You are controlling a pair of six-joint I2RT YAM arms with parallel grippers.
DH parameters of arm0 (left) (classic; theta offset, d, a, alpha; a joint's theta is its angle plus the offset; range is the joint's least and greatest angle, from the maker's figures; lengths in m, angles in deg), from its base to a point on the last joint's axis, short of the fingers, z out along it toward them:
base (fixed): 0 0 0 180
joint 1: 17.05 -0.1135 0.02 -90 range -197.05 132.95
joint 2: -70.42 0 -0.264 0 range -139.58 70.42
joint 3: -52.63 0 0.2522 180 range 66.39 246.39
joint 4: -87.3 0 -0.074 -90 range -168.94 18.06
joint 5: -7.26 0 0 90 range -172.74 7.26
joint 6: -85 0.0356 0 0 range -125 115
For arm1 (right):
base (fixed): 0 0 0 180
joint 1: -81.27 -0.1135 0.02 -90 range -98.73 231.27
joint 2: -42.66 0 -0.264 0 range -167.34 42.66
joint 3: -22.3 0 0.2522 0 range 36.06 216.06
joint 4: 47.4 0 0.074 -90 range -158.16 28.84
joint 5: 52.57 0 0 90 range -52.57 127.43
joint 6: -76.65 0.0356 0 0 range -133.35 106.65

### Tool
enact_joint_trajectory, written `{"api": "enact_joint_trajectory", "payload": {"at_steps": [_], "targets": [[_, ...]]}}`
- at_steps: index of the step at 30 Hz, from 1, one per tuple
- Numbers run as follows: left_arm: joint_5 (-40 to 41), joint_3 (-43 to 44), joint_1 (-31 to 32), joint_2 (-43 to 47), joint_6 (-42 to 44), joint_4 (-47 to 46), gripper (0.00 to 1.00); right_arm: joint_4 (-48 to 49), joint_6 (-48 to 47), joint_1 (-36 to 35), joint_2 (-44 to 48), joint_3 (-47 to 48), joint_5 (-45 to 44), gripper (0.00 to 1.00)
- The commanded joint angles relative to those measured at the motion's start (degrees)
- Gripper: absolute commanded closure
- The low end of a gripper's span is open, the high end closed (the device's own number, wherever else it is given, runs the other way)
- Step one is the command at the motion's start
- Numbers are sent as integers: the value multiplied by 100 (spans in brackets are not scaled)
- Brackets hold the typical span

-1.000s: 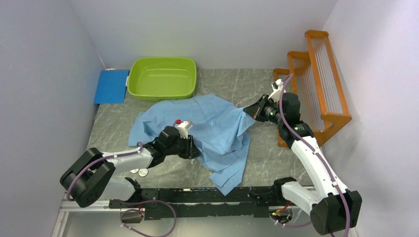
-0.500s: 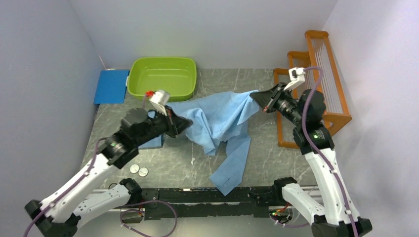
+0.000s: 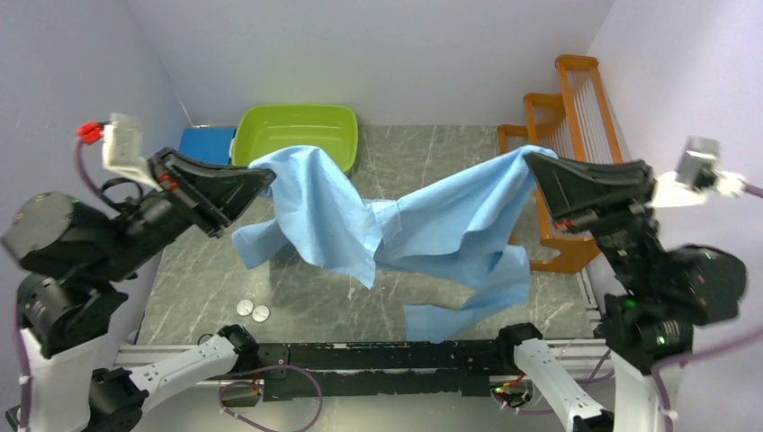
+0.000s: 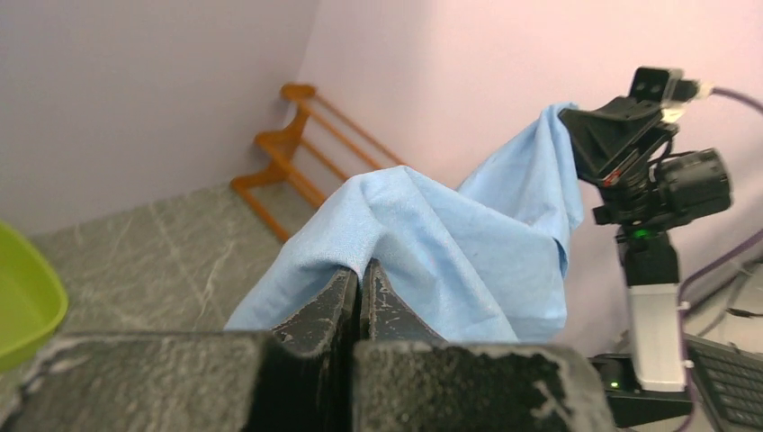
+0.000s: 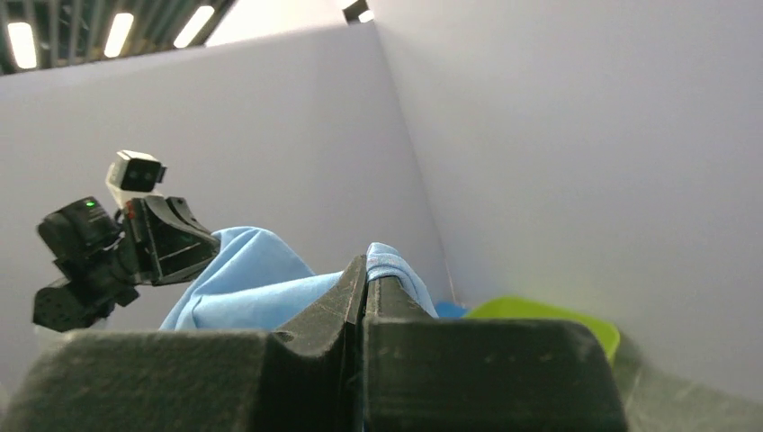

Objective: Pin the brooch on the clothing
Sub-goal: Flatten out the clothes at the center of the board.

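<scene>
The clothing (image 3: 423, 225), a light blue shirt, hangs stretched in the air between both grippers, and its lower folds droop toward the table. My left gripper (image 3: 267, 177) is shut on the shirt's left edge. In the left wrist view its fingertips (image 4: 361, 267) pinch a fold of the cloth (image 4: 450, 234). My right gripper (image 3: 531, 157) is shut on the shirt's right edge; in the right wrist view the cloth (image 5: 252, 288) bunches over its tips (image 5: 366, 264). Two small round pale discs (image 3: 252, 311), which look like the brooch, lie on the table at the front left, below the shirt.
A green tub (image 3: 297, 109) stands at the back of the table, with a flat blue pad (image 3: 205, 139) to its left. An orange wooden rack (image 3: 585, 108) stands along the right wall. The walls are close on both sides.
The left gripper shut on the shirt. Both arms then rose and moved apart, lifting the shirt off the table and spreading it in the air.
</scene>
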Motion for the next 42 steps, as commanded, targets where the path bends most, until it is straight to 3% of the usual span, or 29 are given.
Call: {"api": "enact_joint_trajectory", "payload": {"at_steps": [1, 8, 18, 22, 26, 31, 35, 42], "targets": [[-668, 396, 14, -21, -61, -226, 97, 232, -14, 15, 288, 351, -218, 100], [356, 141, 14, -87, 169, -114, 97, 31, -206, 15, 315, -51, -727, 100], [1694, -51, 11, -1177, 668, -228, 97, 14, -520, 15, -823, -390, -1062, 100], [1812, 437, -1, -2032, 1073, -426, 97, 103, -669, 15, -1410, -15, -1267, 100], [1820, 1451, -93, -2871, 1413, -411, 97, 14, -645, 19, -2034, 765, -1423, 100], [1603, 2187, -134, -3176, 1725, -721, 97, 211, -709, 26, -2456, 1684, -1146, 100], [1300, 1470, -133, -2752, 1759, -1114, 97, 213, -784, 22, -2323, 1601, -1141, 100], [1555, -1145, -133, -1775, 1215, -1354, 97, 199, -697, 24, -1174, -880, -1320, 100]]}}
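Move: Both hands already hold the clothing stretched between them, high up. The board's center lies about 12 cm ahead of the left hand, 21 cm to its right and 53 cm below; from the right hand it is some 12 cm ahead, 24 cm left and 57 cm below. The green tub sits roughly 37 cm ahead of the left hand and 1 cm to its left, 50 cm down. Still gripping the clothing, both hands draw back, swing over 20 cm forward, dipping, then ease back 4 cm. ##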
